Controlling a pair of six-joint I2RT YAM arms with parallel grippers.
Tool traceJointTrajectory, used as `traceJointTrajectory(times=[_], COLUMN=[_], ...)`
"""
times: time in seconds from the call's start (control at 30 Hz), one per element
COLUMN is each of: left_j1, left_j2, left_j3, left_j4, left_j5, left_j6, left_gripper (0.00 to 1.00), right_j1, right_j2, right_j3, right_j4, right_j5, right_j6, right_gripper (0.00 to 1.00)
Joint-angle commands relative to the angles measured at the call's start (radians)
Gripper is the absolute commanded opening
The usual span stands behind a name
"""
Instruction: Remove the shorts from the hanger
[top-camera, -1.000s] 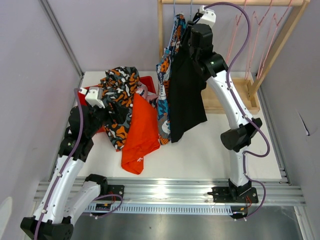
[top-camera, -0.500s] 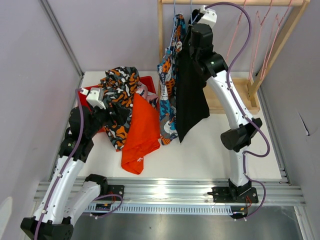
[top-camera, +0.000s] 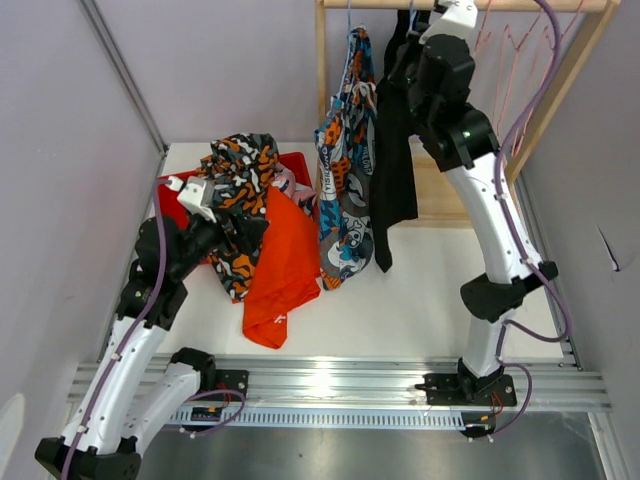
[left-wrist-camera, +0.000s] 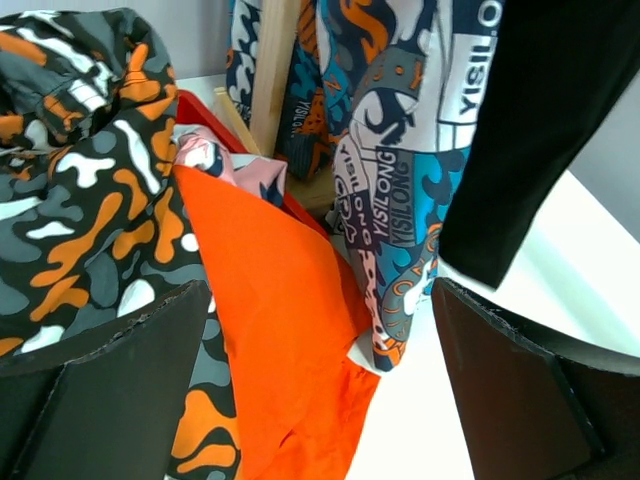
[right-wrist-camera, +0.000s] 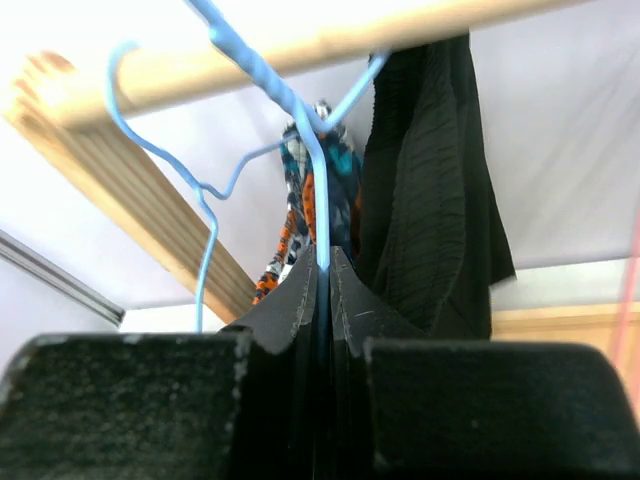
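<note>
The black shorts (top-camera: 393, 170) hang from a blue hanger (right-wrist-camera: 290, 100) lifted off the wooden rail (right-wrist-camera: 300, 50). My right gripper (right-wrist-camera: 322, 262) is shut on that hanger's wire just below the rail; it sits high at the rack in the top view (top-camera: 420, 35). The blue printed shorts (top-camera: 345, 190) hang to the left on a second blue hanger. The plain orange shorts (top-camera: 280, 265), the blotched shorts (top-camera: 238, 190) and a bit of the pink shorts (left-wrist-camera: 215, 160) lie heaped by the red bin (top-camera: 170, 195). My left gripper (left-wrist-camera: 320, 390) is open and empty over the orange shorts.
The wooden rack's left post (top-camera: 322, 60) and base (top-camera: 455, 200) stand at the back. Empty pink hangers (top-camera: 520, 50) hang on the rail to the right. A purple wall and metal frame (top-camera: 125, 75) close the left side.
My right arm has risen and swung right with the hanger. The black shorts moved right, away from the blue printed pair, and hang narrower. My left gripper shifted slightly.
</note>
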Motion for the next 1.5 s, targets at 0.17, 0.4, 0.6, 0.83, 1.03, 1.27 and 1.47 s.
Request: traceJointTrajectory(times=[0.17,0.4,0.6,0.83,1.03,1.27,1.47], left_j1=[-0.367,-0.893,-1.0,-1.049,-1.061,-1.223,-1.556], left_j2=[0.065,0.241,0.447,0.562,0.625,0.567,0.432], left_j3=[0.161,0.299,0.451,0.498,0.494,0.416,0.209], left_j4=[0.003,0.098,0.17,0.23,0.304,0.269,0.262], left_j5=[-0.089,-0.4,-0.44,-0.549,-0.73,-0.871,-1.132], left_j6=[0.08,0.101,0.098,0.092,0.11,0.133,0.022], left_gripper=[0.99,0.99,0.99,0.99,0.29,0.0,0.0], right_j1=[0.09,0.27,0.395,0.47,0.49,0.484,0.452], right_j2=[-0.288,-0.509,-0.592,-0.667,-0.724,-0.694,-0.609], right_j3=[-0.246,-0.529,-0.6,-0.618,-0.669,-0.602,-0.404], right_j4=[0.106,0.137,0.135,0.126,0.117,0.14,0.124], right_j5=[0.086,0.225,0.326,0.396,0.409,0.451,0.445], right_j6=[-0.002,-0.006,0.004,-0.002,0.037,-0.077,-0.181], right_gripper=[0.0,0.0,0.0,0.0,0.0,0.0,0.0])
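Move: The black shorts, on the blue hanger already in the right gripper, hang with their middle about 14 cm ahead of the left hand, 26 cm to its right and 3 cm lower. The blue patterned shorts hang some 16 cm ahead and 18 cm right of it, the orange shorts lie 13 cm ahead, 5 cm right and 24 cm down, and the camo shorts 16 cm ahead, 7 cm left and 20 cm down. From the right hand, the black shorts' middle is 4 cm ahead, 3 cm left and 25 cm below. Keep the right gripper shut on the blue hanger and draw it back about 20 cm, away from the rod. Meanwhile sweep the open left gripper some 28 cm right, backing off and rising as it turns clockwise, then dip slightly to the black shorts, pinch their lower part and pull straight back with a slight sink. ##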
